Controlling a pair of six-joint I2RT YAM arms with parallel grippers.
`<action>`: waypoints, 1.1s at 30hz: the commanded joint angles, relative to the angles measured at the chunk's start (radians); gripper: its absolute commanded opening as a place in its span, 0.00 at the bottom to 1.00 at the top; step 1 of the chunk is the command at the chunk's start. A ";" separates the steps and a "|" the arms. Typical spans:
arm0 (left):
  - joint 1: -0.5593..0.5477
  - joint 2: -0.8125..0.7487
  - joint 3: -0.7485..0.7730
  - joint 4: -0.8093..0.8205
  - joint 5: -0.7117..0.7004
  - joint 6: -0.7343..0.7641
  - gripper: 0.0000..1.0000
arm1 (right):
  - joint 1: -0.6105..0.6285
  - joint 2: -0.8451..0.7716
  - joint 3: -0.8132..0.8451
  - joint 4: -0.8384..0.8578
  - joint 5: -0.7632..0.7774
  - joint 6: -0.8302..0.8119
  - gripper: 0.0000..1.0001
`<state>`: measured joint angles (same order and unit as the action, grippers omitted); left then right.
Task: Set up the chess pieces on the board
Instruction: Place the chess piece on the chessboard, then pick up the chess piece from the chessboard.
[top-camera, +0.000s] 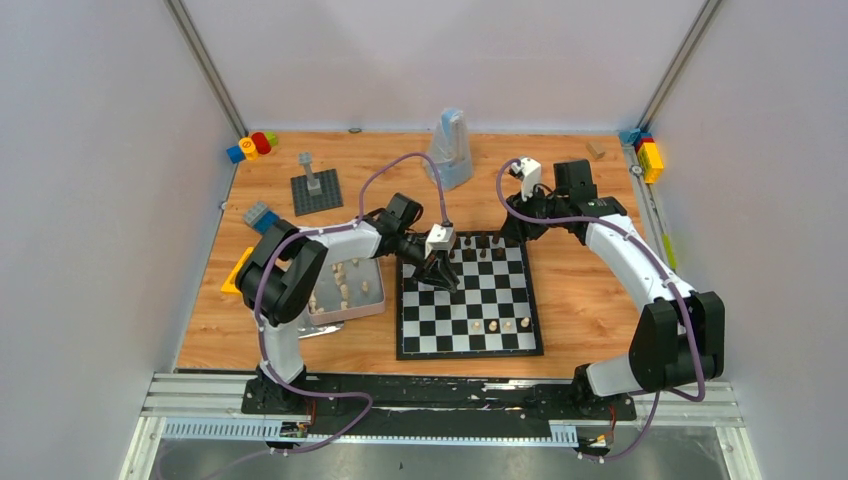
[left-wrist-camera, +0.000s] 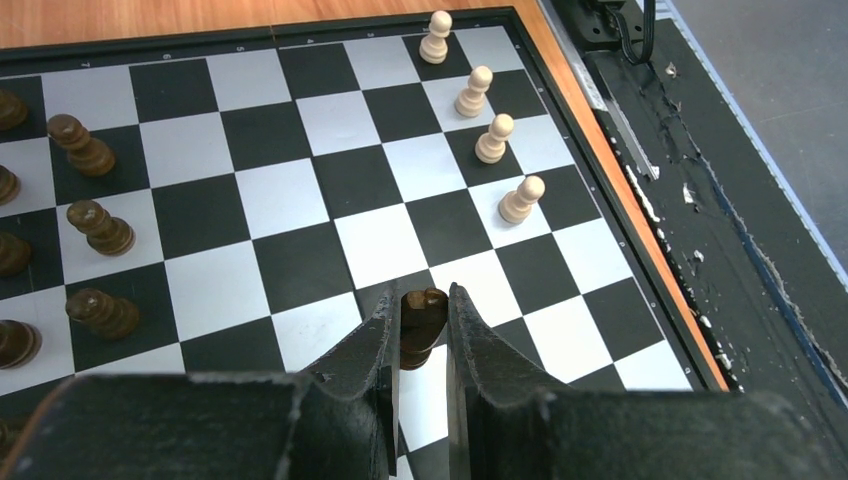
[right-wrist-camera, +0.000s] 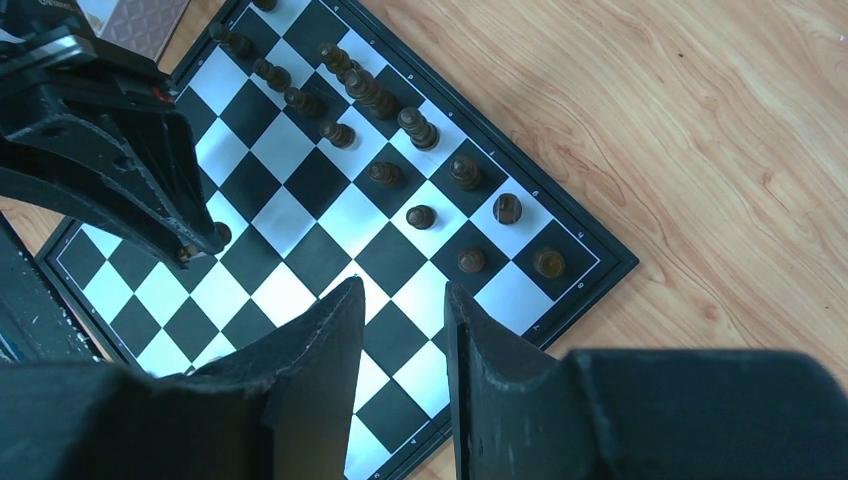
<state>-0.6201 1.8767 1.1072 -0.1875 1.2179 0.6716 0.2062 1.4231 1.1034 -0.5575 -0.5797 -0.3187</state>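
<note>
The board (top-camera: 450, 331) lies in the middle of the table. My left gripper (left-wrist-camera: 422, 296) is shut on a dark chess piece (left-wrist-camera: 421, 326) just above the board (left-wrist-camera: 300, 200), near its left side in the top view. Several cream pawns (left-wrist-camera: 493, 139) stand in a line on the board's near rows. Dark pieces (left-wrist-camera: 99, 228) fill the far rows (top-camera: 485, 250). My right gripper (right-wrist-camera: 403, 290) hangs high over the board's far right part (right-wrist-camera: 335, 250), open with nothing between its fingers. The right wrist view also takes in the left gripper's fingers (right-wrist-camera: 190, 240).
A pink box (top-camera: 375, 305) holding several cream pieces sits left of the board. Behind it are a dark studded plate (top-camera: 316, 190) and a grey-blue brick (top-camera: 260, 215). Coloured bricks lie at the back left (top-camera: 252, 146) and back right (top-camera: 648, 155). A clear bag (top-camera: 450, 150) stands behind the board.
</note>
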 joint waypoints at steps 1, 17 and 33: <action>-0.005 0.022 -0.019 0.059 0.020 0.020 0.13 | -0.005 -0.010 -0.009 0.044 -0.033 0.003 0.36; -0.003 0.016 -0.060 0.091 -0.028 0.039 0.38 | -0.005 -0.011 -0.019 0.046 -0.041 0.003 0.36; 0.069 -0.212 -0.073 -0.063 -0.191 0.048 0.70 | 0.046 -0.015 -0.025 0.016 -0.122 -0.059 0.37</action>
<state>-0.5804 1.7733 1.0237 -0.1726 1.0939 0.7055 0.2150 1.4231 1.0828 -0.5564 -0.6380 -0.3275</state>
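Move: The left hand already holds the dark chess piece in shut fingers; the spot on the board where it goes lies straight below, about 6 cm down. The nearest standing dark pawn is about 8 cm ahead and 1 cm to the right. The nearest cream pawn is some 7 cm back and 6 cm right, the next 7 cm back and 9 cm right. From the right hand the spot is roughly 14 cm left, 11 cm back and 12 cm below. Left hand lowers the dark chess piece about 3 cm onto the board, opens, then rises left and forward. ##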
